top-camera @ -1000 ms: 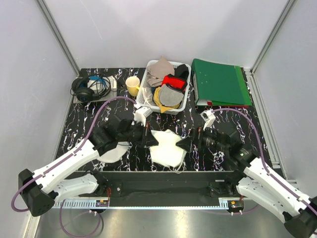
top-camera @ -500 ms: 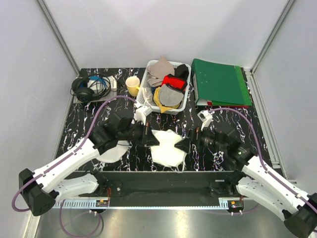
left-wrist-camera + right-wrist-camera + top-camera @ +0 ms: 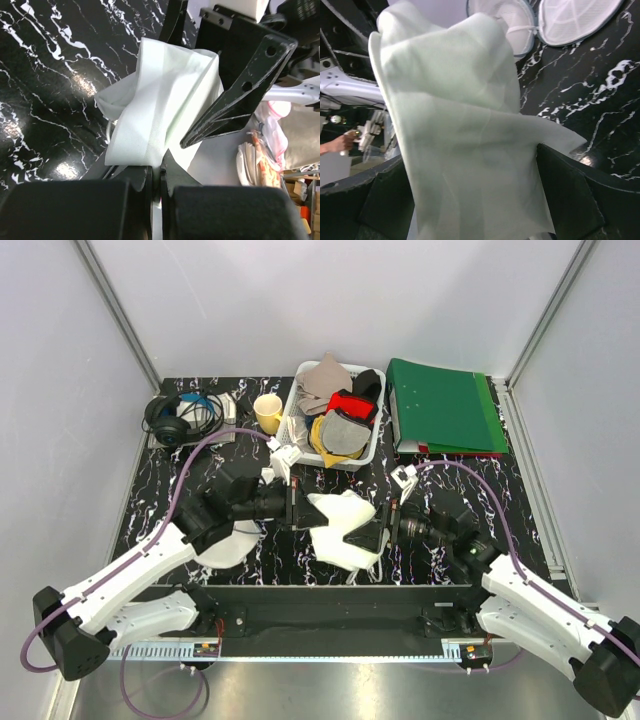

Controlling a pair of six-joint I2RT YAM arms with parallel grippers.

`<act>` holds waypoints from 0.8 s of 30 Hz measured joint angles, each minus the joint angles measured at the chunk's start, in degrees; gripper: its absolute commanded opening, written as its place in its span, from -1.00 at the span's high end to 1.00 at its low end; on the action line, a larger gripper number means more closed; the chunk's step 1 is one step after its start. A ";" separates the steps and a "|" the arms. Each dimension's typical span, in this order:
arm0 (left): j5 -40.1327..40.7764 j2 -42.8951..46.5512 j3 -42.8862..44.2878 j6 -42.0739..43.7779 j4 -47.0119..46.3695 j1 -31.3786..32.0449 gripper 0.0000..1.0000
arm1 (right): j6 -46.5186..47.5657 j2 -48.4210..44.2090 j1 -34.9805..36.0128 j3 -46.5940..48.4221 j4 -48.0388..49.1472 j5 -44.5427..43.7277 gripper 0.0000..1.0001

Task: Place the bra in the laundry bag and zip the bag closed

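The bra (image 3: 342, 528) is a white, crumpled fabric piece held up off the black marbled table at the centre. My left gripper (image 3: 297, 508) is shut on the bra's left edge; in the left wrist view its jaws (image 3: 159, 167) pinch the cloth (image 3: 155, 110). My right gripper (image 3: 385, 527) stands open at the bra's right side. In the right wrist view the fabric (image 3: 465, 130) hangs between its spread fingers (image 3: 570, 195). The laundry bag (image 3: 226, 546), white and round, lies at the left, partly hidden under my left arm. Its mesh halves (image 3: 577, 20) lie open.
A white lattice basket (image 3: 292, 418) holding grey, red and yellow garments stands at the back centre. A yellow cup (image 3: 267, 412) and headphones (image 3: 178, 420) are to its left. A green binder (image 3: 445, 405) lies at the back right.
The left gripper has lifted the bra and carried it slightly back and right. The right gripper has moved left, so its open fingers now stand round the bra's right side.
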State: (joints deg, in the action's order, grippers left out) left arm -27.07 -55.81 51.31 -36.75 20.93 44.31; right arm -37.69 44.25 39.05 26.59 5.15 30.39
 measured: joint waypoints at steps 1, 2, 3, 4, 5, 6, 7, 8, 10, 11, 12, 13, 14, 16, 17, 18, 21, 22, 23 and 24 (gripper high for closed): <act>-0.11 0.00 -0.07 -0.37 -0.59 0.00 1.00 | -0.94 0.00 0.02 -0.42 1.14 0.52 -0.99; -0.15 0.00 -0.15 -0.59 -1.05 0.00 1.00 | -1.86 0.00 0.07 -0.74 2.14 0.90 -0.99; -0.15 0.00 -0.26 -0.87 -1.60 -0.04 1.00 | -2.54 0.00 0.09 -1.03 3.17 1.20 -0.99; -0.13 0.07 -0.35 -1.14 -1.84 -0.04 1.00 | -3.61 0.00 0.11 -1.31 4.39 1.64 -0.97; -0.13 0.13 -0.44 -1.36 -2.08 -0.04 1.00 | -4.76 0.02 0.17 -1.66 5.92 2.19 -0.93; -0.13 0.26 -0.59 -1.62 -2.54 -0.04 1.00 | -5.77 0.09 0.26 -2.05 7.54 2.56 -0.85; -0.11 0.46 -0.90 -1.97 -3.23 -0.07 1.00 | -6.88 0.13 0.31 -2.43 9.11 3.04 -0.82; -0.11 0.66 -1.22 -2.34 -3.87 -0.11 1.00 | -7.98 0.24 0.33 -2.80 10.73 3.48 -0.76; 0.02 0.83 -1.51 -2.80 -4.57 -0.11 1.00 | -9.97 0.63 0.33 -3.28 13.40 3.87 -0.60; 0.13 0.94 -1.66 -2.93 -4.79 -0.11 1.00 | -11.02 0.92 0.33 -3.48 14.71 4.02 -0.50; 0.28 1.05 -1.90 -3.08 -5.05 -0.11 1.00 | -11.87 1.14 0.35 -3.61 15.69 4.17 -0.37; 0.35 1.16 -2.23 -3.30 -5.35 -0.13 1.00 | -12.85 1.40 0.35 -3.82 17.07 4.37 -0.14; 0.48 1.29 -2.54 -3.45 -5.57 -0.13 1.00 | -13.79 1.64 0.35 -4.02 18.23 4.66 0.00; 0.66 1.49 -3.19 -3.82 -5.95 -0.13 1.00 | -15.37 2.01 0.39 -4.35 19.91 4.81 0.36; 0.74 1.53 -3.32 -3.87 -5.99 -0.13 0.96 | -15.82 2.16 0.39 -4.48 20.41 4.81 0.51; 0.92 1.62 -3.50 -3.89 -6.08 -0.13 0.86 | -16.35 2.36 0.39 -4.63 20.90 4.81 0.56; 1.64 2.60 -4.15 -4.22 -6.03 -0.13 0.09 | -17.81 3.10 0.39 -5.27 21.99 4.57 0.85; 1.97 2.95 -4.24 -3.80 -5.99 -0.13 -0.11 | -18.23 3.43 0.42 -5.40 22.08 4.31 0.95; 2.93 3.41 -4.24 -4.07 -5.62 -0.13 -0.39 | -18.62 3.80 0.42 -5.46 22.18 3.96 1.00; 4.39 4.20 -4.24 -4.11 -4.66 -0.13 -0.63 | -18.80 4.11 0.42 -5.49 22.23 3.54 1.00</act>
State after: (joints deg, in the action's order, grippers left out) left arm -22.68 -51.62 47.07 -40.86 16.27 44.18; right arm -56.49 48.36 39.46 21.10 27.38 33.93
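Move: The left hand keeps hold of an edge of the white bra, whose middle hangs about 5 cm to its right, 1 cm back and 6 cm below it. From the open right hand, the bra's middle is about 3 cm left, 1 cm back and 1 cm below. On the table, some 20 cm below the left hand, the laundry bag lies about 22 cm left and level with it; the basket is 33 cm ahead and 1 cm right. The right hand, its open fingers already around the hanging cloth, rises about 3.5 cm while easing some 2 cm left into the bra, tips its fingers up roughly 15 degrees and closes from wide open to nearly shut, pinching the fabric as it sinks back about 1 cm. The left hand holds its edge almost in place beside it and, once the right grip has closed, parts its fingers to about half open. ##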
